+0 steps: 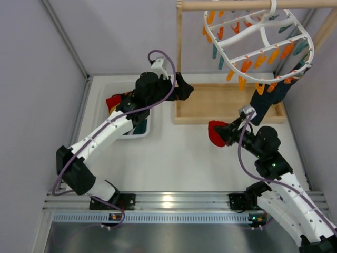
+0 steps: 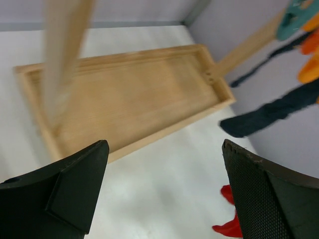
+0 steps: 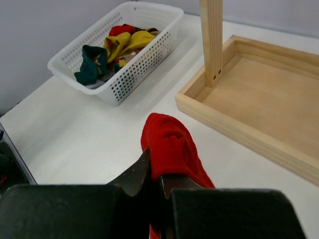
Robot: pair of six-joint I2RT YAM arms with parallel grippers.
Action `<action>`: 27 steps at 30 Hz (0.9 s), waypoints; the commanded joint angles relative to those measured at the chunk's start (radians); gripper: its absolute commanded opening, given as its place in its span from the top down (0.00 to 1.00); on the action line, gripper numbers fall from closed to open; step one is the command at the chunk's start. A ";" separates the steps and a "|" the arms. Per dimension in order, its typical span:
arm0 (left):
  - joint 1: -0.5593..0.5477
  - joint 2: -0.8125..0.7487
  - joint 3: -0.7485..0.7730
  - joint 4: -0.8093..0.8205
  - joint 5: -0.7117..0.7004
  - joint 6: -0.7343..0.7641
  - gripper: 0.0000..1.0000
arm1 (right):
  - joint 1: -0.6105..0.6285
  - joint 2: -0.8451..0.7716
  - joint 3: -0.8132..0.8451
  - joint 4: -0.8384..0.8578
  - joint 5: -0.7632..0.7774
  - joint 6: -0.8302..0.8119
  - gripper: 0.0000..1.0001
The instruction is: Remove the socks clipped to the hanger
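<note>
The white hanger [image 1: 258,37] with orange and teal clips hangs from the wooden rod at the top right. A dark navy sock [image 1: 268,99] is still clipped to its lower edge and also shows in the left wrist view [image 2: 274,112]. My right gripper [image 1: 220,133] is shut on a red sock [image 3: 172,144] well above the table, in front of the wooden tray. My left gripper [image 1: 184,87] is open and holds nothing, its fingers [image 2: 75,189] spread wide beside the tray's left post. The red sock [image 2: 232,221] peeks in at that view's lower right.
A white basket [image 3: 149,47] at the left holds yellow, teal and red socks [image 3: 124,42]. The wooden tray [image 1: 231,103] with its upright post [image 3: 212,40] stands under the hanger. Walls close in on the left and right sides.
</note>
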 commanded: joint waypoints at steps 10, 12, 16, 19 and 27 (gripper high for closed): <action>0.038 -0.465 -0.190 -0.631 -0.736 0.062 0.01 | 0.351 0.464 0.208 0.304 0.234 -0.020 1.00; 0.039 -0.558 -0.195 -0.697 -0.770 0.064 0.01 | 0.398 0.580 0.277 0.350 0.258 -0.008 1.00; 0.039 -0.690 -0.201 -0.757 -0.764 0.093 0.01 | 0.460 0.795 0.492 0.344 0.285 -0.031 1.00; 0.039 -0.781 -0.230 -0.758 -0.763 0.120 0.01 | 0.487 0.990 0.700 0.280 0.271 -0.055 0.99; 0.038 -0.989 -0.431 -0.749 -0.964 0.087 0.01 | 0.529 1.456 1.187 0.165 0.184 -0.088 0.94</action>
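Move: The white basket, where my right hand takes the red sock it already pinches, lies about 43 cm to that hand's left, roughly 20 cm ahead and some 20 cm below. The yellow sock in it sits about 42 cm left and 22 cm ahead; the wooden tray's middle is about 24 cm ahead, 4 cm right, 23 cm down. From my empty left hand the basket lies about 26 cm left, 7 cm ahead and 28 cm below. I swing my left hand out of the way, wide open, some 30 cm left and about 16 cm back towards my base, turning it nearly 50 degrees counter-clockwise. My right hand keeps the red sock pinched, starts forward with a slight dip, then sweeps about 32 cm left and 12 cm forward in all towards the basket, its grip just beginning to slacken at the end. ##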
